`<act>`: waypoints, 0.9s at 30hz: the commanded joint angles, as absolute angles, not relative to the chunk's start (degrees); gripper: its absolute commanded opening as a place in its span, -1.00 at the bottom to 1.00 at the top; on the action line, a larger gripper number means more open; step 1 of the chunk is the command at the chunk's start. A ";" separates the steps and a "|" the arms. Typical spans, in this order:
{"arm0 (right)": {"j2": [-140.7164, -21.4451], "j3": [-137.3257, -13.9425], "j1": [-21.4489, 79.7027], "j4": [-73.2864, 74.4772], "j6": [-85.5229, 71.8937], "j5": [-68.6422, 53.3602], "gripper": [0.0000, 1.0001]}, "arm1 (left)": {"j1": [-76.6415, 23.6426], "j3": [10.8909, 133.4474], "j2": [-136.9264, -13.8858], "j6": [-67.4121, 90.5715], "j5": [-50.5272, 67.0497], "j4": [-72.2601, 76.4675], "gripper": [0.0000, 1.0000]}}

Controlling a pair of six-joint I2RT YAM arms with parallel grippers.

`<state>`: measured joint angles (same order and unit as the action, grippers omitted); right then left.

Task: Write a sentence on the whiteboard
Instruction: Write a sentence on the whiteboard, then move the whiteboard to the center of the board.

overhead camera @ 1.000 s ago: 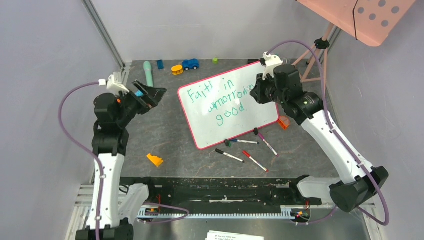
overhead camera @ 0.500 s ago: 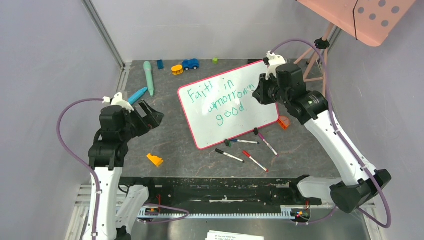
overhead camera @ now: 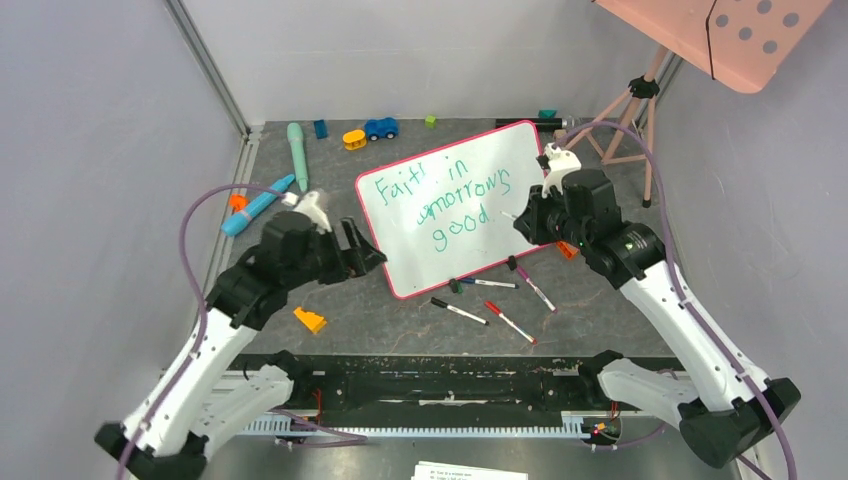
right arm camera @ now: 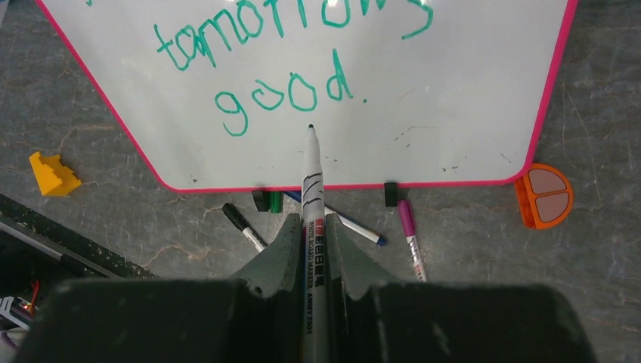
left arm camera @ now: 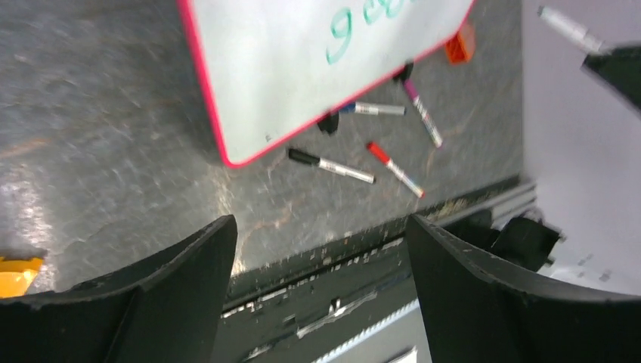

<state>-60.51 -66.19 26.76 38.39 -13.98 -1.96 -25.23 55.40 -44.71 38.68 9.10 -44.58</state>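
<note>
The whiteboard (overhead camera: 410, 265) lies tilted on the table, pink-rimmed, with the sentence (overhead camera: 432, 200) on it in green over three lines. My right gripper (overhead camera: 530, 222) hovers over the board's right side, shut on a white marker (right arm camera: 313, 181). The marker's tip points at the bare board (right arm camera: 453, 91) just below "good" (right arm camera: 339, 76); I cannot tell whether it touches. My left gripper (overhead camera: 365, 255) is open and empty beside the board's lower left rim. In the left wrist view it (left arm camera: 321, 234) looks past the board's corner (left arm camera: 272, 68).
Loose markers lie in front of the board: black (overhead camera: 458, 311), red (overhead camera: 510, 322), purple (overhead camera: 537, 290), blue (overhead camera: 490, 283). An orange block (overhead camera: 310, 320) sits near the left arm. A blue pen (overhead camera: 256, 205), toy car (overhead camera: 380, 128) and pink dotted panel (overhead camera: 740, 35) are farther off.
My left arm has swung from the back left towards the board's lower left rim, leaving the blue pen on the table. My right gripper has moved down the board's right side with the marker.
</note>
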 commanded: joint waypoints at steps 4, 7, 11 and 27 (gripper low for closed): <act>-54.77 -63.50 26.63 37.28 -16.86 1.65 -1.00 | -53.11 56.59 -54.02 52.40 -15.50 -37.83 0.61; -53.97 -64.86 26.58 40.99 -16.57 6.25 -1.00 | -61.15 54.48 -58.54 56.50 -19.13 -31.37 0.36; -53.31 -67.59 26.60 44.91 -15.44 8.23 -1.00 | -69.09 52.39 -64.33 61.04 -25.41 -23.48 0.06; -52.38 -70.05 26.60 46.17 -13.90 9.52 -1.00 | -70.98 57.89 -88.94 66.51 -39.85 -18.69 -0.09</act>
<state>-52.58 -67.61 26.76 47.33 -14.79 8.93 -70.63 53.89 -86.30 62.59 -32.16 -20.67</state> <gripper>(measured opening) 0.121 0.466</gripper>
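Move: The green cap, tucked by the left clip at the whiteboard's near edge, lies about 20 cm right of the empty left hand, 11 cm ahead and 23 cm below. On the table too, the black marker is some 20 cm right and 5 cm ahead of that hand, the blue marker 27 cm right and 11 cm ahead, the red one 31 cm right and 3 cm ahead. For the right hand, holding the uncapped green marker, the cap is about 14 cm left, 3 cm ahead and 25 cm below. The empty left hand sweeps some 18 cm to the right, drawing back about 5 cm on the way, then sinks more steeply (about 15 cm in all) and eases forward again towards the green cap, the fingers narrowing from nearly wide open to about half and the hand rolling some 15 degrees, its left side up. Meanwhile the right hand keeps its grip on the green marker and backs off about 5 cm to the right and a little back, turning some 10 degrees clockwise, clear of the whiteboard. ##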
